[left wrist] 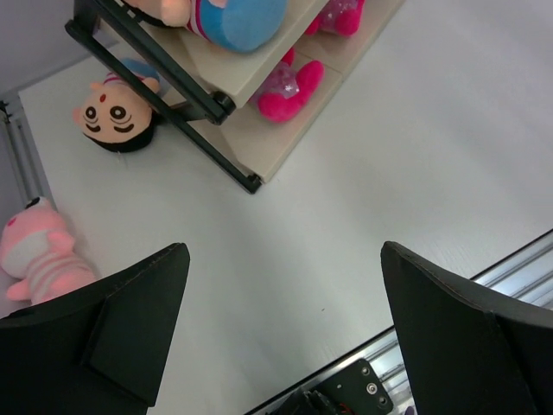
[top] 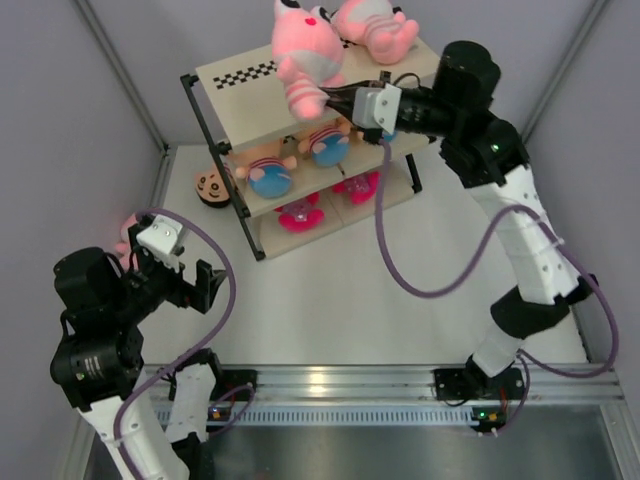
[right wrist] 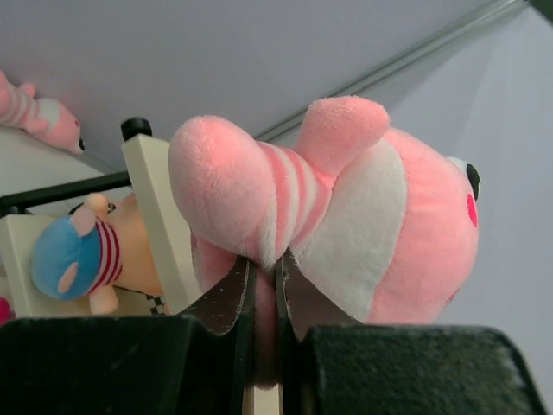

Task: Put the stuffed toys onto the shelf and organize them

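Observation:
My right gripper [top: 338, 100] is shut on a pink striped plush [top: 303, 52], pinching its fabric [right wrist: 285, 199], and holds it over the top board of the shelf [top: 240, 75]. A second pink plush [top: 375, 25] lies on the top board. Three boy dolls [top: 268, 170] [top: 325, 143] lie on the middle board. A third pink plush [left wrist: 39, 259] lies on the table at the left, next to my left arm. A boy doll lies on the table beside the shelf's left leg. My left gripper [left wrist: 281, 294] is open and empty above the table.
Magenta plush toys [top: 300, 212] [top: 358, 185] sit on the bottom board. The shelf's black frame leg [left wrist: 207, 143] stands close in front of my left gripper. A purple cable [top: 420, 285] hangs from my right arm over the table. Grey walls close in the sides.

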Controlling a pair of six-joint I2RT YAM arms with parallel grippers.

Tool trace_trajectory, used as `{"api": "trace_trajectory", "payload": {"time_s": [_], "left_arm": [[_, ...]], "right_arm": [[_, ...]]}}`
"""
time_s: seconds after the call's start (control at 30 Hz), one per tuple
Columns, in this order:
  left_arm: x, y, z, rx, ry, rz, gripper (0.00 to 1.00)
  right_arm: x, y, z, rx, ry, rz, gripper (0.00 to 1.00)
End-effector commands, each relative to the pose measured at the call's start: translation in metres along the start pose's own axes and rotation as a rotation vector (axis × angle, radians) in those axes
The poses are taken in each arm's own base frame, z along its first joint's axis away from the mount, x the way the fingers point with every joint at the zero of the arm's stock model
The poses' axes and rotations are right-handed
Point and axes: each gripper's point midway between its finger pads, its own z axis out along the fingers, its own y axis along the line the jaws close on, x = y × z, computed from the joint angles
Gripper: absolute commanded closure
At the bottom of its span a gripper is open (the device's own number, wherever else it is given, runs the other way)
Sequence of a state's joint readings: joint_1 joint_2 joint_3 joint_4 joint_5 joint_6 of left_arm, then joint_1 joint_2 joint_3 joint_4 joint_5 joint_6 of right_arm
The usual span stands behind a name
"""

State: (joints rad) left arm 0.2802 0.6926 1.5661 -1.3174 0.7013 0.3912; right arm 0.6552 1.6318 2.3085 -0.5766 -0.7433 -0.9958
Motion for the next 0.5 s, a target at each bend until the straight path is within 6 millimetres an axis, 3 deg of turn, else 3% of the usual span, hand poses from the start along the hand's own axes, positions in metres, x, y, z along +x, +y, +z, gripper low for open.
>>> {"api": "trace_trajectory", "payload": {"time_s": [0.0,0.13,0.27,0.33,0.47], "left_arm": [[-0.001,0.009,0.010,0.007,-0.002,0.021,0.01],[0.006,0.013,0.013,-0.003,0.019,0.024,0.01],[0.009,0.016,0.015,-0.011,0.032,0.023,0.01],[0.011,0.015,0.016,-0.002,0.033,0.021,0.01],[0.013,0.014,0.018,0.012,0.037,0.023,0.01]], "right_arm": [[0.047,-0.006,0.029,-0.014,-0.058,-0.032,0.96],[0.061,-0.032,0.038,0.054,-0.107,-0.024,0.90],[0.084,-0.043,0.031,0.092,-0.069,-0.020,0.89],[0.085,-0.044,0.029,0.092,-0.067,-0.019,0.88],[0.092,-0.040,0.028,0.088,-0.055,0.004,0.67]]}}
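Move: Just left of the pink toy already on the shelf's top board is the free spot for the held pink toy, about 16 cm ahead of the right hand, 5 cm left and 9 cm below it. The resting pink toy lies about 22 cm ahead, 9 cm right and 7 below; the middle blue toy sits one board down, about 15 ahead, 2 left and 27 below. From the left hand the free spot is some 30 cm ahead, 16 right and 11 above. Swinging forward some 13 cm over the shelf's top board with the pink toy still pinched, the right hand goes down about 9 cm and slightly left, its wrist turning under 10 degrees. It then rises about 2 cm and eases back right as its fingers start to part around the toy. The open, empty left hand sinks about 2 cm. ##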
